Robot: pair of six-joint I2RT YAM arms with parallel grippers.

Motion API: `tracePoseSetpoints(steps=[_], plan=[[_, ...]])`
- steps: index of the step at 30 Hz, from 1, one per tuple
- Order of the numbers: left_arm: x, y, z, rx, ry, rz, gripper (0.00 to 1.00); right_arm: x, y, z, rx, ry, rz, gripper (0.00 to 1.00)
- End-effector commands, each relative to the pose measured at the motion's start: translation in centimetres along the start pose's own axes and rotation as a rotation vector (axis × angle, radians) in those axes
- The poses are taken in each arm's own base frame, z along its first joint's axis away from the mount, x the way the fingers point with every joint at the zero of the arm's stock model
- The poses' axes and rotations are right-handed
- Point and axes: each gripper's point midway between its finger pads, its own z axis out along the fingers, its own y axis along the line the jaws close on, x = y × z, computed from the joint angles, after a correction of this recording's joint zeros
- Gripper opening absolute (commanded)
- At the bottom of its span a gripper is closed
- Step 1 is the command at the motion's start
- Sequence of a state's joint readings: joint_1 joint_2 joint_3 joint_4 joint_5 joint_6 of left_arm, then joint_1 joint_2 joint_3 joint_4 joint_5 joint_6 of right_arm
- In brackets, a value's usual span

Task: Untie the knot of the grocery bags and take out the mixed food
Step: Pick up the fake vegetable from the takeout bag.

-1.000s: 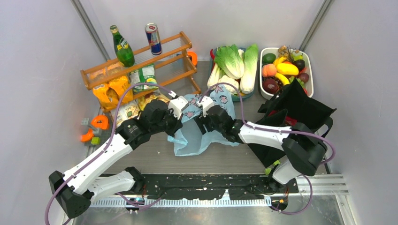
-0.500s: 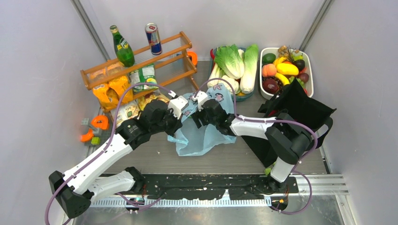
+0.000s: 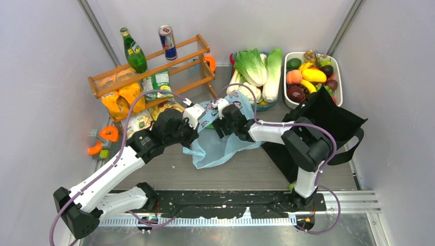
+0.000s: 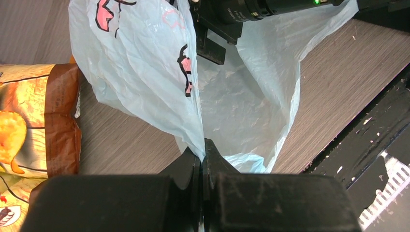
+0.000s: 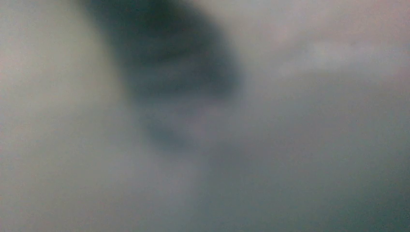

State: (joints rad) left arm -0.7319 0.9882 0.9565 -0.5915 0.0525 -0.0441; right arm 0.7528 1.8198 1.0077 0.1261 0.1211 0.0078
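Note:
The light-blue plastic bag [image 3: 225, 146] with pink cartoon prints lies at the table's middle, thin and see-through [image 4: 145, 72]; I see something green inside it. My left gripper [image 3: 196, 134] is shut on the bag's rim [image 4: 203, 150] and holds it up. My right gripper [image 3: 216, 123] reaches into the bag's mouth from the right, jaws apart, nothing seen between them. Plastic blurs the whole right wrist view. The black tote [image 3: 328, 120] stands at the right. No knot shows. Cabbage [image 3: 251, 66] and leek [image 3: 272, 74] lie in a tray at the back.
A wooden rack [image 3: 154, 66] at the back left carries a green bottle [image 3: 134, 51] and a can [image 3: 167, 43]. Snack packets [image 3: 123, 97] lie below it, one right by the bag [image 4: 29, 125]. A white fruit bin [image 3: 313, 77] sits at the back right.
My right gripper has moved down and slightly away from me, further into the bag's mouth, and that arm's elbow has folded in. The left arm has held still.

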Motion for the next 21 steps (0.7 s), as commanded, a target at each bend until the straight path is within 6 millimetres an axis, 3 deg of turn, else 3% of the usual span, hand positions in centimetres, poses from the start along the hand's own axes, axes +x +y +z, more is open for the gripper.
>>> tracePoseSetpoints(steps=[1, 5, 11, 14, 21], plan=[[-1.0, 0.2, -0.3, -0.008, -0.045, 0.001, 0.0, 0.0, -0.8, 0.8, 0.018, 0.024, -0.005, 0.75], [-0.9, 0.2, -0.3, -0.01, -0.044, 0.001, 0.0, 0.9, -0.2, 1.4, -0.022, 0.062, -0.036, 0.7], [-0.9, 0.4, -0.3, -0.018, -0.04, 0.001, 0.0, 2.0, 1.3, 0.5, -0.111, 0.084, -0.04, 0.48], [-0.7, 0.8, -0.2, -0.035, -0.035, -0.001, 0.0, 1.2, 2.5, -1.3, -0.164, 0.043, -0.033, 0.38], [-0.4, 2.4, -0.1, -0.121, -0.009, -0.022, 0.0, 0.6, 5.1, -6.0, -0.238, -0.023, -0.101, 0.27]])
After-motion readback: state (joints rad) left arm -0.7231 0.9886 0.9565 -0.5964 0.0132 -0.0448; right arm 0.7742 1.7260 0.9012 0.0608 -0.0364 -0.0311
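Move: The fake vegetable, a green thing mostly hidden inside the light blue takeout bag, lies just off the right gripper's open fingers: about 2 cm ahead, 2 cm left and 2 cm below. The bag rim pinched in the left gripper is roughly 13 cm back, 9 cm left and 15 cm above the right hand; the teal basket is some 22 cm ahead and 14 cm right, about level. From the left hand the vegetable lies about 15 cm ahead, 8 cm right and 18 cm below. Lower the right gripper about 2 cm inside the bag onto the fake vegetable and close the fingers partway until they stop on it. Then draw it back some 5 cm towards the base, rising only slightly as the wrist turns about 10 degrees counter-clockwise. Keep the left gripper shut on the bag rim, nearly still. ##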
